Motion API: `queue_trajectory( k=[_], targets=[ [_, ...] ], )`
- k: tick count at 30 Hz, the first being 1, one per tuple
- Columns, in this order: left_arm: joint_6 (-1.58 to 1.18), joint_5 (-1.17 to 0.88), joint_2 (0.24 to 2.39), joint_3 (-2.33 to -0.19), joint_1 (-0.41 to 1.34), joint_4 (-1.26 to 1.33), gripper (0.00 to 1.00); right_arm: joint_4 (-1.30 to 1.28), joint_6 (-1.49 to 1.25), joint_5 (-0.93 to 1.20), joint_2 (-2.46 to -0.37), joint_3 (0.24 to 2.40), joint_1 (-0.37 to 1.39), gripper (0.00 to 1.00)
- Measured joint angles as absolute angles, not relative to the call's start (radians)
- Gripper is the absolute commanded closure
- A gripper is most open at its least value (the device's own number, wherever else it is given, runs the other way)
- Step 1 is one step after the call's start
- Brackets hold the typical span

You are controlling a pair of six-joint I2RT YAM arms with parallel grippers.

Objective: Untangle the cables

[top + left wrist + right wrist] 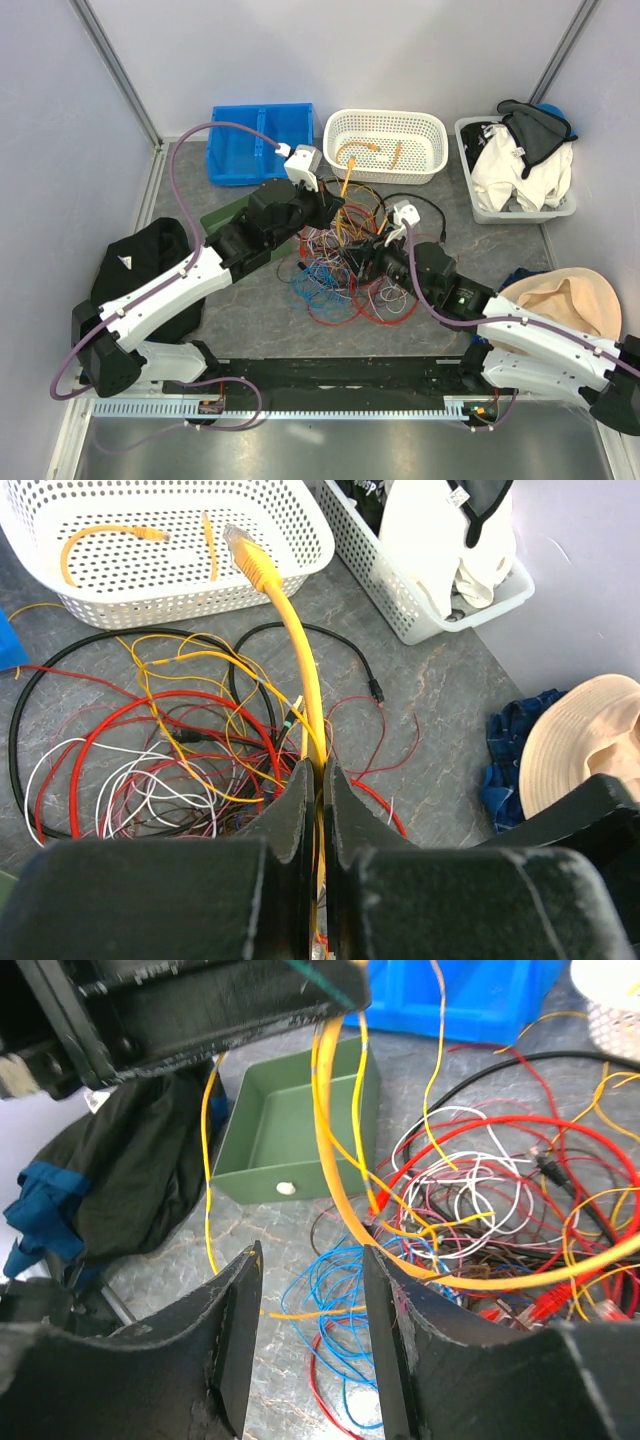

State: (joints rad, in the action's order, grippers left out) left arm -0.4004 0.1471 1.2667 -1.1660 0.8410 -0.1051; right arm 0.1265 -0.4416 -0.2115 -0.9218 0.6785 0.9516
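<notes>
The cables (345, 270) lie in a tangled heap of red, blue, white, yellow, orange and black wires at mid-table. My left gripper (335, 212) hangs over the heap's far left side, shut (318, 776) on a thick yellow cable (292, 630). That cable rises from the jaws, and its clear plug points toward the white basket. In the right wrist view the same yellow cable (335, 1175) curves down in a loop. My right gripper (376, 262) sits high over the heap, its jaws open (312, 1265) above blue wires (335, 1290). A thin orange wire (300, 1313) crosses between the jaws.
A white basket (385, 117) at the back holds orange cables. A blue bin (235, 165) stands back left, with a green tray (300, 1130) near it. A clothes basket (470, 170) is back right. A beige hat (565, 300) lies right and black cloth (140, 265) left.
</notes>
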Motion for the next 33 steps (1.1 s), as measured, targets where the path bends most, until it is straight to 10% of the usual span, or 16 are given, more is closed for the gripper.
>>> queue_trajectory(
  k=[11, 17, 20, 21, 33],
  targets=[
    [-0.411, 0.128, 1.267, -1.166, 0.841, -0.108, 0.98, 0.207, -0.433, -0.234, -1.081, 0.659, 0.952, 0.56],
    [-0.415, 0.128, 1.267, -1.166, 0.841, -0.111, 0.97, 0.249, -0.411, -0.270, -1.136, 0.652, 0.952, 0.87],
    [-0.423, 0.155, 1.267, -1.166, 0.841, -0.112, 0.37, 0.242, -0.405, -0.262, -1.107, 0.643, 0.955, 1.00],
    [-0.437, 0.177, 1.267, -1.167, 0.841, -0.121, 0.01, 0.232, -0.403, -0.262, -1.089, 0.642, 0.957, 1.00],
    [-0.636, 0.305, 1.360, -1.155, 0.721, -0.348, 0.00, -0.150, -0.415, -0.361, -0.839, 0.815, 0.955, 1.00]
  ],
)
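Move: My left hand still pinches the yellow cable just below its plug. The strand my half-open right hand will close on hangs about 3 cm ahead of it, 2 cm left and 6 cm down; from my left hand it is some 4 cm back, 2 cm right and 11 cm below. Under my right hand, about 24 cm down, the red-and-white tangle lies 10 cm ahead and 2 cm left, the blue cables 4 cm ahead and 8 cm left. I lower my right hand about 6 cm, easing slightly forward and left onto the hanging yellow strand, and pinch it shut. Only then does my left hand open wide and let go, dropping some 9 cm with a drift left and forward, swinging counter-clockwise and tipping down over the tangle. My right hand, gripping the strand, climbs 8 to 9 cm and draws right. ##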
